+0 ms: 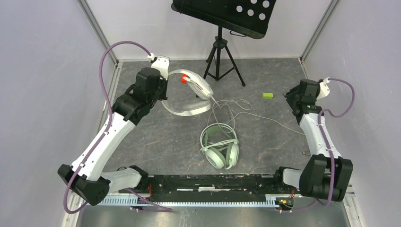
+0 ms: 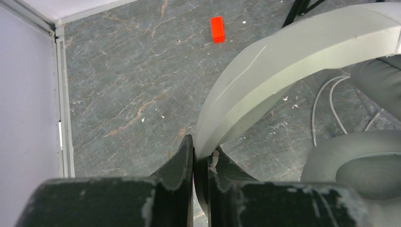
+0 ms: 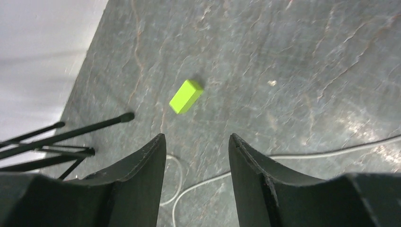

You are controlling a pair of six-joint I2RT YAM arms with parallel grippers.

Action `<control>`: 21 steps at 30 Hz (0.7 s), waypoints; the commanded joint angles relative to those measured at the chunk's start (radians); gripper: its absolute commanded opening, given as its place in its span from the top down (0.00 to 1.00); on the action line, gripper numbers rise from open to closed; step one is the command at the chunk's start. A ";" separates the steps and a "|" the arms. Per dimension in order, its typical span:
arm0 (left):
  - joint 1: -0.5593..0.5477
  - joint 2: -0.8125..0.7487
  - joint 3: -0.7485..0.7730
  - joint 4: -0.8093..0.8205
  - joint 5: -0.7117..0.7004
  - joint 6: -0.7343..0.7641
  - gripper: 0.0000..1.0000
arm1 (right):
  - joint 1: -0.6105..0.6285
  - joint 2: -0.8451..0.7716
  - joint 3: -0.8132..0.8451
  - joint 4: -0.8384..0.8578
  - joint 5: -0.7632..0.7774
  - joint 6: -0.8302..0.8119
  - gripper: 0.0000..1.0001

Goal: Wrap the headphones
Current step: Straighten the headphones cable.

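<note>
The white-grey headset [image 1: 191, 94] hangs in the air at the back left, held up by the headband. My left gripper [image 1: 161, 95] is shut on its headband [image 2: 293, 52], with the jaws pinching the band's edge in the left wrist view [image 2: 202, 147]. One grey ear cushion [image 2: 359, 165] lies just to the right. The mint-green headset [image 1: 220, 146] lies flat near the table's middle. Thin pale cables [image 1: 236, 109] loop between the two headsets and trail right. My right gripper [image 1: 289, 98] is open and empty above a stretch of cable [image 3: 293, 155].
A black tripod stand [image 1: 222, 56] is at the back centre, and its legs show in the right wrist view [image 3: 71, 130]. A small green block [image 1: 268, 95] lies by my right gripper. A red block [image 1: 183, 79] lies behind the white-grey headset. Walls close both sides.
</note>
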 commanded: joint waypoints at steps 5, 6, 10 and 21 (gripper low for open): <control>0.031 0.001 0.067 0.109 0.078 -0.041 0.98 | -0.011 0.007 -0.075 0.495 -0.630 -0.318 0.46; 0.032 0.007 0.071 0.109 0.081 -0.046 0.98 | 0.010 -0.006 -0.092 0.531 -0.676 -0.371 0.47; 0.033 0.019 0.095 0.107 0.118 -0.055 0.98 | 0.127 -0.074 -0.140 0.589 -0.685 -0.617 0.47; 0.033 -0.038 0.167 0.067 0.237 -0.050 0.98 | 0.331 -0.393 -0.527 1.236 -1.084 -0.858 0.40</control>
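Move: The free cable hanging from the held white headphones is about 32 cm left of the right hand, 4 cm back and perhaps 5 cm above it. The green block lies on the table some 6 cm to that hand's left and 1 cm ahead; the green headphones lie about 30 cm left and 23 cm back, both roughly 17 cm below. From the left hand the hanging cable is around 21 cm to the right, 3 cm back and 8 cm lower. Towards the cable hanging below the white headphones, the right hand sweeps about 20 cm left, first bowing some 3 cm forward, then drawing back about 11 cm while rising some 8 cm. Its wrist swings counter-clockwise by roughly 75 degrees and its fingers tip up towards level, staying about half open. The left hand keeps its pinch on the headband, easing about 2 cm right and up. ##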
